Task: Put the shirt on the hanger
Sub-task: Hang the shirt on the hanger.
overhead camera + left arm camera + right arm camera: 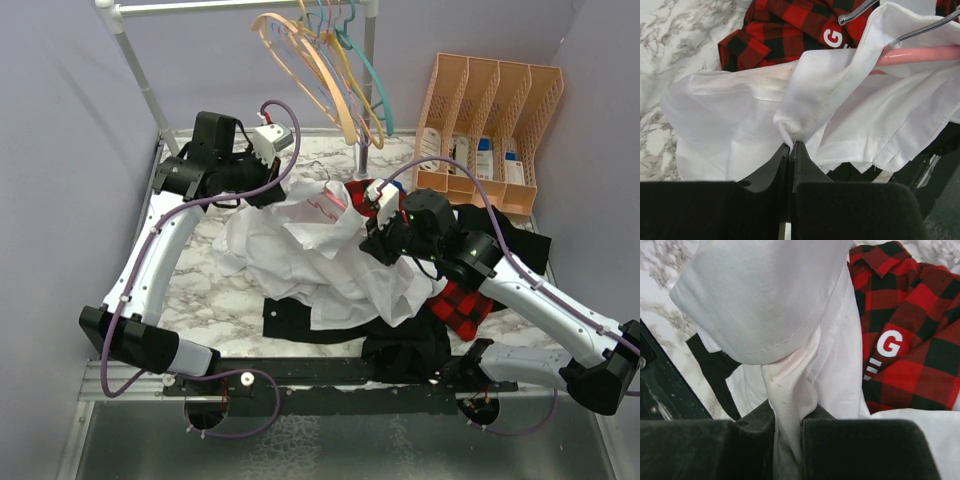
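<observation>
The white shirt (310, 255) lies bunched in a heap on the marble table. My left gripper (273, 193) is at its back left edge, shut on a fold of the shirt (805, 95) that pinches to a point at the fingertips (791, 146). The pink hanger (922, 54) runs inside the shirt at the upper right of the left wrist view, its metal hook (925, 31) poking out; from above only a short pink stretch of hanger (331, 204) shows. My right gripper (380, 238) is at the shirt's right side, shut on a bunched, pink-tinted strip of shirt (790, 390).
A red-and-black plaid shirt (462, 305) and a black garment (405, 355) lie under and beside the white one. Spare hangers (330, 60) hang on the rail at the back. A peach file organizer (490, 120) stands back right. Purple walls close in on both sides.
</observation>
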You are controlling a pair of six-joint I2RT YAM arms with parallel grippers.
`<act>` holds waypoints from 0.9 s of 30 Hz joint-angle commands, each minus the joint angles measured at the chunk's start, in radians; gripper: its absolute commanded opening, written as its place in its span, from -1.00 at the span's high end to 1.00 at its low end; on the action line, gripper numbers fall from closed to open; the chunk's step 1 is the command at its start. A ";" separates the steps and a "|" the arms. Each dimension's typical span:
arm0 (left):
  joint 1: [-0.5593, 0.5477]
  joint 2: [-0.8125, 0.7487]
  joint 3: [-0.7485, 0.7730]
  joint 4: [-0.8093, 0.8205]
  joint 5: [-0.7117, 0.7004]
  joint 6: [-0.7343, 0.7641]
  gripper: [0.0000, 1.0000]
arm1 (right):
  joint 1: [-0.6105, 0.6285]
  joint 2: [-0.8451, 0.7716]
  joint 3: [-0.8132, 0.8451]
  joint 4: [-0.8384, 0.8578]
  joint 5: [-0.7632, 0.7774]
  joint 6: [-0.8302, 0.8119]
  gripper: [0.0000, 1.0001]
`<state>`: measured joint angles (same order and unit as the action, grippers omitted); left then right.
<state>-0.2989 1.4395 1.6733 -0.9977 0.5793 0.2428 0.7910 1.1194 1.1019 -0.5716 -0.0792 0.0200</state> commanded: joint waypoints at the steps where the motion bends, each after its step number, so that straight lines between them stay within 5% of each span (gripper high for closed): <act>1: 0.005 -0.094 -0.107 0.226 -0.129 -0.049 1.00 | -0.006 -0.020 -0.038 0.222 -0.013 0.203 0.98; 9: 0.005 -0.080 -0.050 0.349 -0.212 -0.136 0.85 | -0.006 -0.021 -0.042 0.162 0.060 0.185 0.98; 13: 0.005 -0.045 0.070 0.347 -0.200 -0.138 0.95 | -0.006 -0.004 -0.032 0.135 -0.002 0.165 0.98; 16: 0.005 -0.027 0.099 0.368 -0.326 -0.054 0.95 | -0.006 0.017 -0.007 0.097 -0.097 0.148 0.98; 27: 0.006 -0.069 -0.117 0.544 -0.532 0.187 0.96 | -0.006 0.054 0.100 0.015 -0.219 0.129 0.98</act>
<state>-0.3164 1.3998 1.6215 -0.5987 0.2302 0.3214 0.7902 1.1503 1.1213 -0.4793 -0.2188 0.1600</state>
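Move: The left hand holds the white shirt's edge, with the pink hanger's exposed middle about 10 cm to its right, 2 cm back and 4 cm lower. The red plaid shirt lies some 17 cm right, 1 cm back and 20 cm below; the rack's wooden hanger is about 15 cm ahead, 10 cm right and 10 cm above. From the right hand, gripping shirt cloth, the pink hanger is about 8 cm ahead, 8 cm left and 3 cm above. Still pinching shirt cloth, the left hand arcs about 8 cm forward, rising and tilting up; right eases left. ##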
